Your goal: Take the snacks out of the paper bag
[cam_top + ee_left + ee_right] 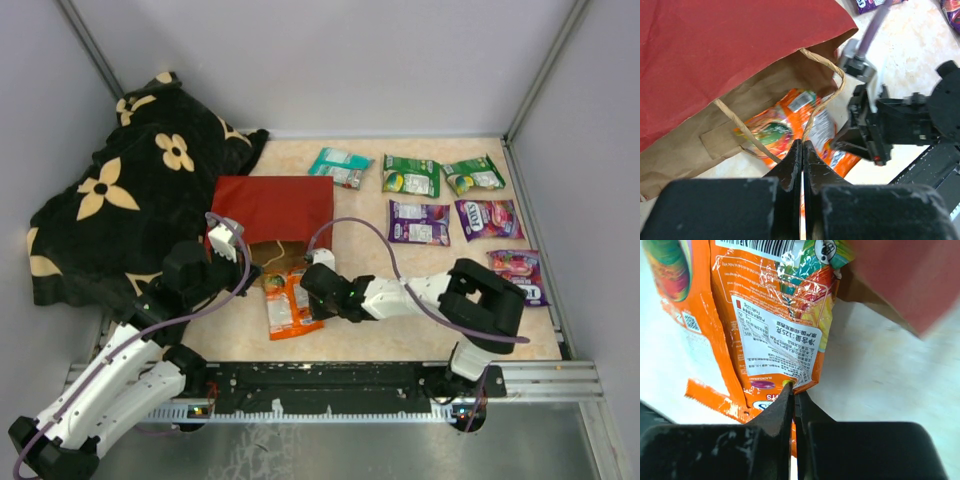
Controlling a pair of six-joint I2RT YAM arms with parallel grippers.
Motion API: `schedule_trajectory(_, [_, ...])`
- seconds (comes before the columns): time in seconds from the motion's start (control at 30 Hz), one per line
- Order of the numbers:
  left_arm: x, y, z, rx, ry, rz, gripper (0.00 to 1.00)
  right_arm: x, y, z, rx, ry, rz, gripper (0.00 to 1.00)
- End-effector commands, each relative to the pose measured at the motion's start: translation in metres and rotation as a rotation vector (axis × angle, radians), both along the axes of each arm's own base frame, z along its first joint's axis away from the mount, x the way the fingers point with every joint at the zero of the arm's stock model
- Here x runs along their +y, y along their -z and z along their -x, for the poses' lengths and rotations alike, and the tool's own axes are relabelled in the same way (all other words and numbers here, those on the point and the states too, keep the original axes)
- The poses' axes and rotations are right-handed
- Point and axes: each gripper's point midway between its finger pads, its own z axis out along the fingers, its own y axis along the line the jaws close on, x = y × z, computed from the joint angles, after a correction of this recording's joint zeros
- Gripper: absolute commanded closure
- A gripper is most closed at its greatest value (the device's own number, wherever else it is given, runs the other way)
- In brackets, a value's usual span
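The red paper bag (270, 205) lies on its side, its brown mouth (765, 100) facing the near edge. One orange snack packet lies half out of that mouth. My left gripper (803, 142) is at the bag's mouth (238, 252), shut on a cord handle (825, 92). My right gripper (794, 387) is shut on the lower edge of the orange packet (775, 335), just in front of the bag (318, 275). Teal (340, 167), green (411, 175), purple (418, 222) and pink-red (518, 272) packets lie on the table to the right.
A black flower-patterned blanket (120, 210) is heaped at the back left, touching the bag. A second green packet (473, 175) and a second purple one (488, 218) lie in the rows at right. Grey walls close the back and both sides.
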Motion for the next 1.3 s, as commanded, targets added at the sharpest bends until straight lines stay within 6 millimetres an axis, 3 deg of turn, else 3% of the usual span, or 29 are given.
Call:
schedule_trajectory(0.0, [-0.002,-0.002,0.001,0.004,0.006,0.007,1.00,-0.091,-0.014,-0.029,-0.288,-0.080,0.460,1.00])
schedule_trajectory(0.2, [-0.003,0.000,0.001,0.014,0.014,0.005,1.00,-0.138,-0.037,-0.043,-0.403,-0.025,0.561,1.00])
schedule_trajectory(0.43, [-0.003,0.002,0.001,0.020,0.010,-0.001,1.00,-0.180,-0.054,-0.041,-0.360,0.026,0.490,1.00])
schedule_trajectory(0.73, [0.001,0.003,-0.003,0.020,-0.016,-0.014,1.00,-0.180,-0.099,-0.014,-0.179,0.124,0.196,1.00])
schedule_trajectory(0.83, [0.001,0.004,-0.003,0.022,-0.020,-0.016,1.00,-0.202,-0.109,-0.013,-0.080,0.293,0.169,1.00])
schedule_trajectory(0.9, [0.001,0.004,-0.003,0.024,-0.020,-0.016,1.00,-0.215,-0.116,-0.015,-0.026,0.416,0.122,1.00])
schedule_trajectory(1.07, [0.002,0.004,-0.004,0.027,-0.023,-0.019,1.00,-0.205,-0.138,-0.026,0.047,0.613,-0.125,1.00])
schedule_trajectory(1.27, [0.001,0.004,-0.003,0.026,-0.021,-0.014,1.00,-0.199,-0.129,-0.049,0.263,0.885,-0.463,1.00])
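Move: The right hand, low over the table, holds the orange packet by its near right edge; the open table it is carried towards lies about 29 cm to its right and 9 cm ahead. The bag mouth is some 13 cm ahead, 8 cm left and slightly higher; the near purple packet lies 24 cm ahead and 29 cm right. From the left hand, at the bag handle, that open table is roughly 41 cm right, 6 cm ahead and 18 cm below. Keeping its pinch on the orange packet's edge, the right hand sweeps about 22 cm to the right, away from the bag mouth and towards the open table short of the purple packet, low at first and then climbing to some 11 cm above where it began. Its fingers swing from leaning left to leaning forward on the way, then the wrist turns about 40 degrees clockwise, while the left hand keeps the bag's handle in its shut fingers and sinks only slightly. ##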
